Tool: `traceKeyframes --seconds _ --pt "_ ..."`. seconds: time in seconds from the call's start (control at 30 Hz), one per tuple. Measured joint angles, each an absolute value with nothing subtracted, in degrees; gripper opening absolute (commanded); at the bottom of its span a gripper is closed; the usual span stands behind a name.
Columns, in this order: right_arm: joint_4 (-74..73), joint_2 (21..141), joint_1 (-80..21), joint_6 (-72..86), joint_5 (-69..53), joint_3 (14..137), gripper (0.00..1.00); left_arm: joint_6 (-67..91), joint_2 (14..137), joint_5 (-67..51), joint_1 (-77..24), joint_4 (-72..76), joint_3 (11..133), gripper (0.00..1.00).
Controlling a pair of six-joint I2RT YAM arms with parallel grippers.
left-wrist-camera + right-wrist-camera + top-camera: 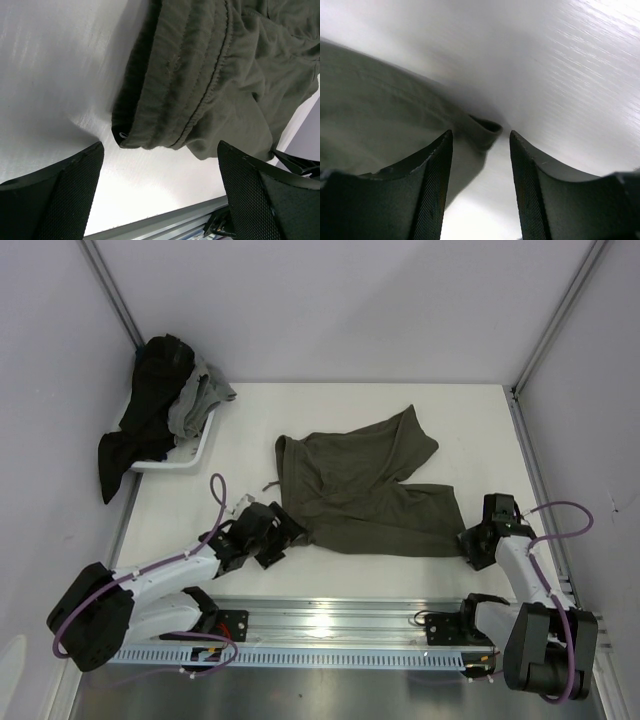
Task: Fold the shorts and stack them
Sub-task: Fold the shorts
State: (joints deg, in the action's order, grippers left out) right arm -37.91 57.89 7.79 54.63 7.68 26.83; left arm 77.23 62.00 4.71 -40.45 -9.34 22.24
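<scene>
The olive-green shorts [360, 485] lie spread on the white table, waistband to the left and both legs to the right. My left gripper [278, 536] sits low at the near-left waistband corner. In the left wrist view that gripper [160, 165] is open wide, and the ribbed waistband corner [175, 100] lies just beyond its fingertips, apart from them. My right gripper [472, 543] is at the near-right leg hem. In the right wrist view it [481, 142] is open with a narrower gap, and the curled hem corner [481, 131] lies at the mouth of that gap, not pinched.
A white tray [190, 458] at the back left holds a heap of black and grey clothes [160, 400] spilling over its edge. Enclosure walls stand on three sides. A metal rail [340, 618] runs along the near table edge by the arm bases.
</scene>
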Motion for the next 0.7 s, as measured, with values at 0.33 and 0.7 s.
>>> traceKeyframes --seconds 0.33,0.7 --pt "-31.88 62.24 8.1 56.86 7.66 27.33 0.0 82.91 64.18 6.44 -41.65 -7.4 22.2 0.87" --pt "-31.66 61.89 8.12 56.99 7.66 27.33 0.0 93.43 63.94 11.51 -45.54 -6.0 19.88 0.69"
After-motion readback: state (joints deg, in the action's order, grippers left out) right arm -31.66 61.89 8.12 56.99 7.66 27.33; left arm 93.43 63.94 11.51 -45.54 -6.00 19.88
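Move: The right hand, half open low over the table, has the shorts' near right corner roughly 2 cm ahead of it, just below its fingertips; that leg's far hem corner lies about 13 cm ahead and 3 cm left of the hand. The left hand, wide open, stands at the near left corner, the end of the waistband, about 1 cm ahead and 2 cm below. From the left hand, the drawstring lies some 13 cm ahead and 4 cm left, the metal rail about 11 cm straight back. The right fingers shut from half open on the shorts' near right corner and pinch it, after the hand slides forward about 2.5 cm at table height; it then holds still. Meanwhile the left hand settles around the waistband end, easing about 1 cm down and slightly to the right, wrist turning some 10 degrees counter-clockwise, fingers starting to close but still well apart. ##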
